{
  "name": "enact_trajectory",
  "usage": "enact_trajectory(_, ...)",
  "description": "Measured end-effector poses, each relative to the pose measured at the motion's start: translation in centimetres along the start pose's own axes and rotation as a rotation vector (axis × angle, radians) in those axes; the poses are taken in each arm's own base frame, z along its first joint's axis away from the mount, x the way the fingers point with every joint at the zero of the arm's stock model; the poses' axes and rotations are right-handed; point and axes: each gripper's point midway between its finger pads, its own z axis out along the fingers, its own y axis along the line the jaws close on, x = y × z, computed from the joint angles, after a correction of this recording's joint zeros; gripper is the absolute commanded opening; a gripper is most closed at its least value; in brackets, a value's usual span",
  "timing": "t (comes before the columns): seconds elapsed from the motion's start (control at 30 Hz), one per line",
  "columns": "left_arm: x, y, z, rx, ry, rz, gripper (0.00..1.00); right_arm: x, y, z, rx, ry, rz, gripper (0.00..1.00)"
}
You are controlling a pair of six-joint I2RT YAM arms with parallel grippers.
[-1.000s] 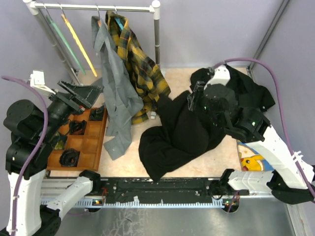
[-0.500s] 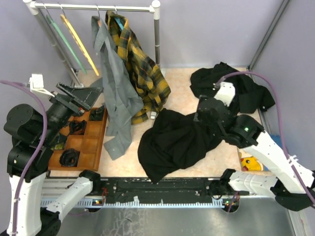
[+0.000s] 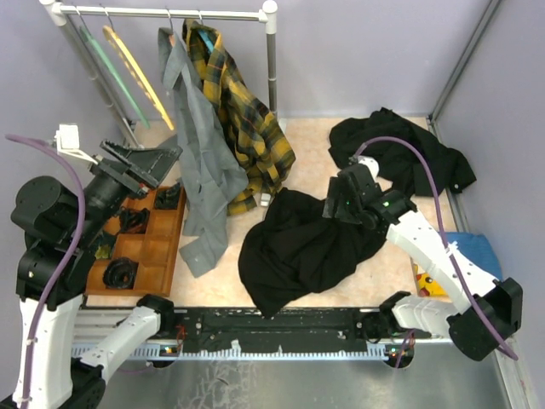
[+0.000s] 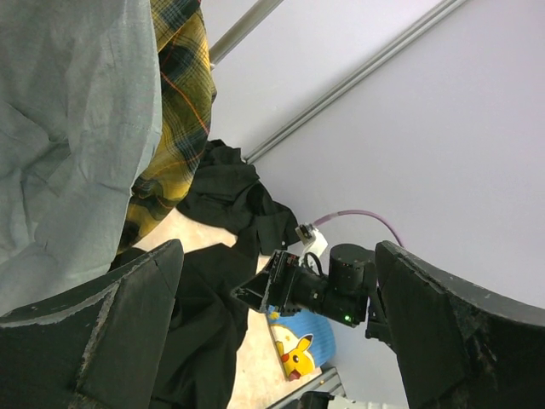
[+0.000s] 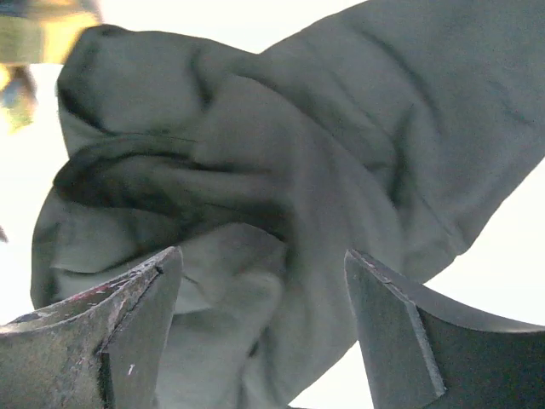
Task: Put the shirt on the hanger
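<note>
The black shirt lies crumpled in a heap on the middle of the table; its fabric fills the right wrist view. My right gripper hovers open just over the shirt's upper right edge, nothing between its fingers. The yellow hanger hangs on the rack at the back left. My left gripper is raised at the left, wide open and empty, facing across the table toward the shirt and the right arm.
A pale green hanger, a grey shirt and a yellow plaid shirt hang on the rack. Another black garment lies at the back right. A wooden compartment tray sits left; a blue Pikachu item lies right.
The right gripper opened and let the shirt go. The lifted part of the shirt dropped onto the table, and the right arm came down low over it. The left arm barely moved.
</note>
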Motion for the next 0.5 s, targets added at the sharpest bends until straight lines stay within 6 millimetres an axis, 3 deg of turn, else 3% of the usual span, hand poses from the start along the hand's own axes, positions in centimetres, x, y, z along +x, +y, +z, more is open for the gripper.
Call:
enact_trajectory(0.3,0.2,0.1,0.3,0.011,0.0,-0.013,0.99,-0.7,7.7,2.6,-0.323,0.027,-0.107,0.78)
enact_trajectory(0.5,0.0,-0.1,0.9,0.009,0.005,-0.014,0.99,1.5,11.5,4.8,-0.401,0.076,-0.252,0.78)
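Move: My right hand hovers open over the black shirt on the table. The part I go for, its far-left end, is about 9 cm ahead, 13 cm to the left and 14 cm below; the shirt's middle is some 5 cm back and 9 cm left. The plaid shirt's hem hangs roughly 9 cm ahead and 23 cm left, and the black pile lies about 21 cm ahead and 16 cm right. From my left hand the shirt's far-left end is some 17 cm ahead, 22 cm right and far below. I sweep my right hand about 12 cm left over the black shirt towards its far-left end. It drifts some 3 cm forward early on and sinks about as much near the end, while the wrist turns roughly 25 degrees counter-clockwise with its left side lifting slightly. My fingers stay wide open and empty above the cloth. ##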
